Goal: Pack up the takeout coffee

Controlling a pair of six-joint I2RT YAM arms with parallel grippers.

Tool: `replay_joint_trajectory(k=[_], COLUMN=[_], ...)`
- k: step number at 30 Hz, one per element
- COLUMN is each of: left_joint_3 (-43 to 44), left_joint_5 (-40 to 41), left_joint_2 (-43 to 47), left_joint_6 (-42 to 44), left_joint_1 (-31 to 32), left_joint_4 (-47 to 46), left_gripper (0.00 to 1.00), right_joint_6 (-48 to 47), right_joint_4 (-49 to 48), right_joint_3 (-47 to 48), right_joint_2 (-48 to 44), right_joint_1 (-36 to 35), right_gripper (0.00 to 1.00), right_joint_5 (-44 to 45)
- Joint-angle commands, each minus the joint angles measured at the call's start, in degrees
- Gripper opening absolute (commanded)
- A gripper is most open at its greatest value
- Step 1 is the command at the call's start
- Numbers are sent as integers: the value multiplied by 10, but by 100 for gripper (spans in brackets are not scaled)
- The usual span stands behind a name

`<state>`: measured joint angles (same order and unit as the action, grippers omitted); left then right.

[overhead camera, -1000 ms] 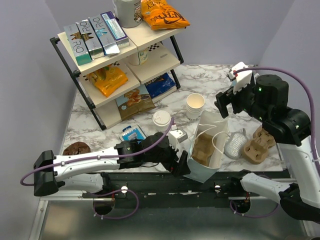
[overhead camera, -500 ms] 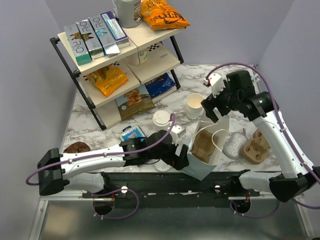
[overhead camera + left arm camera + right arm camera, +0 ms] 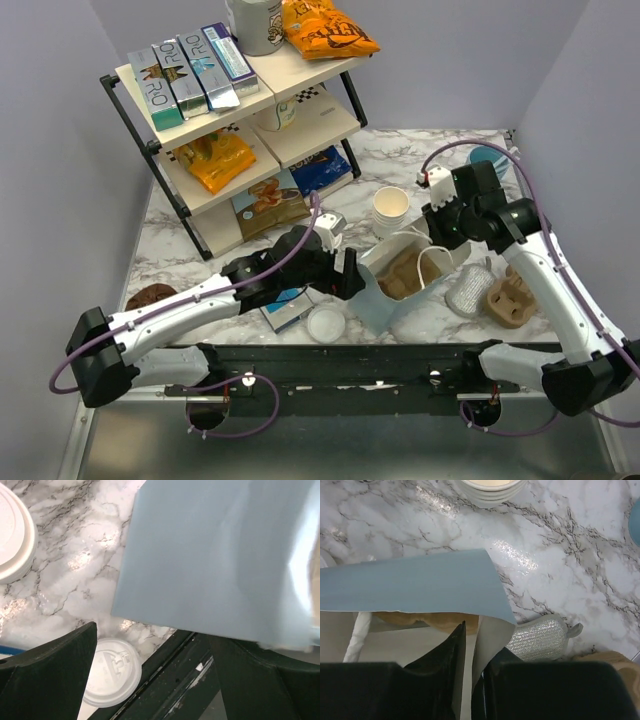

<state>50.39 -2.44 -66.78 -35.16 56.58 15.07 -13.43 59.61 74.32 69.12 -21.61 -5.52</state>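
Observation:
The takeout coffee shows only as a round white lid (image 3: 11, 535) at the left edge of the left wrist view; in the top view my left arm covers it. A blue-grey paper bag (image 3: 385, 305) lies tilted open at the table's front, with a brown pulp carrier (image 3: 405, 278) inside. My left gripper (image 3: 352, 280) is open against the bag's left side, its fingers (image 3: 50, 670) wide apart below the bag's wall (image 3: 210, 555). My right gripper (image 3: 437, 235) is shut on the bag's far rim; the paper wall (image 3: 492, 630) runs between its fingers.
A stack of lidless cups (image 3: 390, 210) stands behind the bag. A loose flat lid (image 3: 326, 323) lies by the front rail. A silver mesh pouch (image 3: 467, 290) and pulp carriers (image 3: 512, 295) lie right. A snack shelf (image 3: 240, 110) stands back left, a cookie (image 3: 152, 296) front left.
My right gripper came down on the bag's far rim and closed. My left arm moved back over the coffee, and the bag turned to slant across the table.

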Motion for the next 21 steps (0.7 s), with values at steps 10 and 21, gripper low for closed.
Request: replay_joint_trajectory(k=[10, 21], left_joint_3=[31, 44], left_joint_5=[50, 78], left_joint_2=[182, 202], left_joint_6=[11, 13], left_joint_1=[-10, -23], left_joint_4=[59, 87], left_gripper=[99, 99], right_joint_6=[155, 248], right_joint_4=[139, 157], right_joint_3=[151, 228], right_joint_2=[-17, -41], right_joint_1=[10, 31], right_gripper=[1, 1], right_joint_5=[23, -6])
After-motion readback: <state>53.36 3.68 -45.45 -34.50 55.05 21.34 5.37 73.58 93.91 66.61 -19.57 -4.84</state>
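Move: The paper bag's right far rim corner is already between the half-closed right fingers, its middle about 7 cm back, 9 cm left and 9 cm below that hand. From the right hand the stacked cups stand some 12 cm ahead and 9 cm left, the silver pad 2 cm back and 9 cm right. The bag's middle is level with the open left hand, 10 cm to its right and a little lower; the lidded cup stands 10 cm ahead and 5 cm left of that hand. Pinch the bag's rim corner by shutting the right fingers, and raise it about 10 cm, easing slightly back while the wrist turns clockwise and its left side lifts. Meanwhile bring the left gripper, still wide open, up some 12 cm and off to the left, away from the bag's left side, tipping its fingers less steeply downward. ##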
